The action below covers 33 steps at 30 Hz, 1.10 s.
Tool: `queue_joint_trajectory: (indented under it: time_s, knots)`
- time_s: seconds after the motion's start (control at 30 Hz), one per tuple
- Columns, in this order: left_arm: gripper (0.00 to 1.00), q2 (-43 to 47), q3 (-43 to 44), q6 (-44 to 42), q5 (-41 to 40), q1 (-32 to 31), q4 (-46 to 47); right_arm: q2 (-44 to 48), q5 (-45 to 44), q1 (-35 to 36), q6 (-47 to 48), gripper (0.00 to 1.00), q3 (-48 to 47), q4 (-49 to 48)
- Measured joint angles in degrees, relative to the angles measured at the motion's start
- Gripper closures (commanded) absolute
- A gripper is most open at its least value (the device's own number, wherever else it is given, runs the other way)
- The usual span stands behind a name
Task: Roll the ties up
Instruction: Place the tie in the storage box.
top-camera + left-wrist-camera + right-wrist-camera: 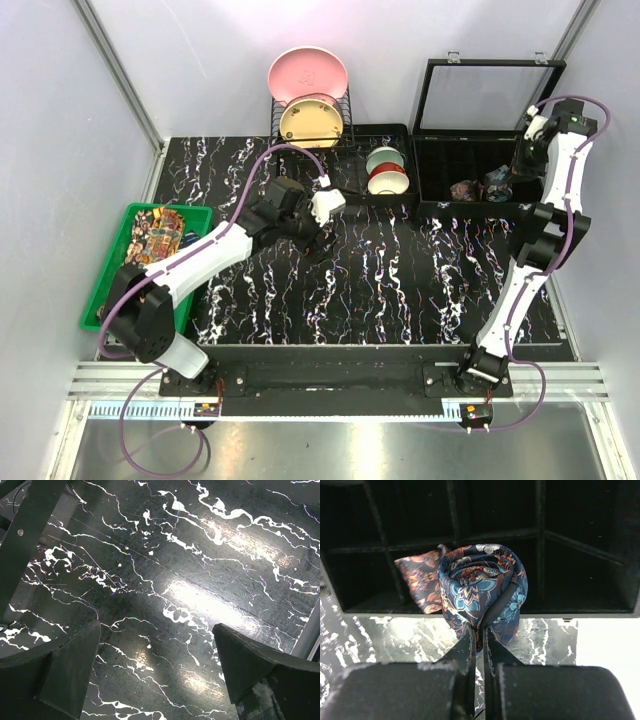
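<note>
In the right wrist view, my right gripper is shut on the lower edge of a rolled dark blue tie, a coil with teal and reddish motifs. It hangs at the front rim of the black compartment box. A second rolled tie, brownish orange, sits in a compartment behind it to the left. From above, the right gripper is over the box beside both coils. Unrolled yellow-orange paisley ties lie in the green bin. My left gripper stands wide open over bare marble tabletop, its place from above.
The black box stands at the back right with its lid up. A dish rack holds a pink and a yellow plate, with stacked bowls beside it. The green bin sits at the table's left edge.
</note>
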<state>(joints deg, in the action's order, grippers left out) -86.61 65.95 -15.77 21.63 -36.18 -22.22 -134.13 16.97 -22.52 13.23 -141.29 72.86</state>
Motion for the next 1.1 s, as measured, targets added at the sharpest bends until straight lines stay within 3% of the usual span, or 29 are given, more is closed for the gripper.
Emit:
queue_joint_trajectory:
  time_s: [0.87,1.1]
  knots:
    - [0.01,0.0,-1.0,1.0,0.0,0.8,0.0,-3.6,-4.5,1.2,-0.6,1.0,-0.4,-1.0]
    - [0.01,0.0,-1.7,1.3,0.0,0.9,0.2,-8.5,-7.0,2.7,-0.6,1.0,-4.0,0.4]
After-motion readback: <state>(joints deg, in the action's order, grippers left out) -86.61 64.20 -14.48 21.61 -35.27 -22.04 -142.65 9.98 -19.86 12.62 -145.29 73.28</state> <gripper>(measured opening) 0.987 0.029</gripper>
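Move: My right hand holds the rolled blue tie over the storage box's front row. The compartment I'm taking it to has its middle about 3 cm ahead, 1 cm left and 8 cm below my fingertips. The brown tie lies about 3 cm ahead and 9 cm left, one compartment over; the empty end compartment is about 3 cm ahead and 7 cm right. From my left hand, the target compartment is roughly 17 cm ahead and 43 cm right. With my right fingers still shut on its near end, I first ease the rolled tie a little over 1 cm forward and as much to the right, nearly level. Then I sink it about 5 cm down past the front rim into the compartment beside the brown tie, drifting back left and tipping my fingers some 5 degrees steeper. ##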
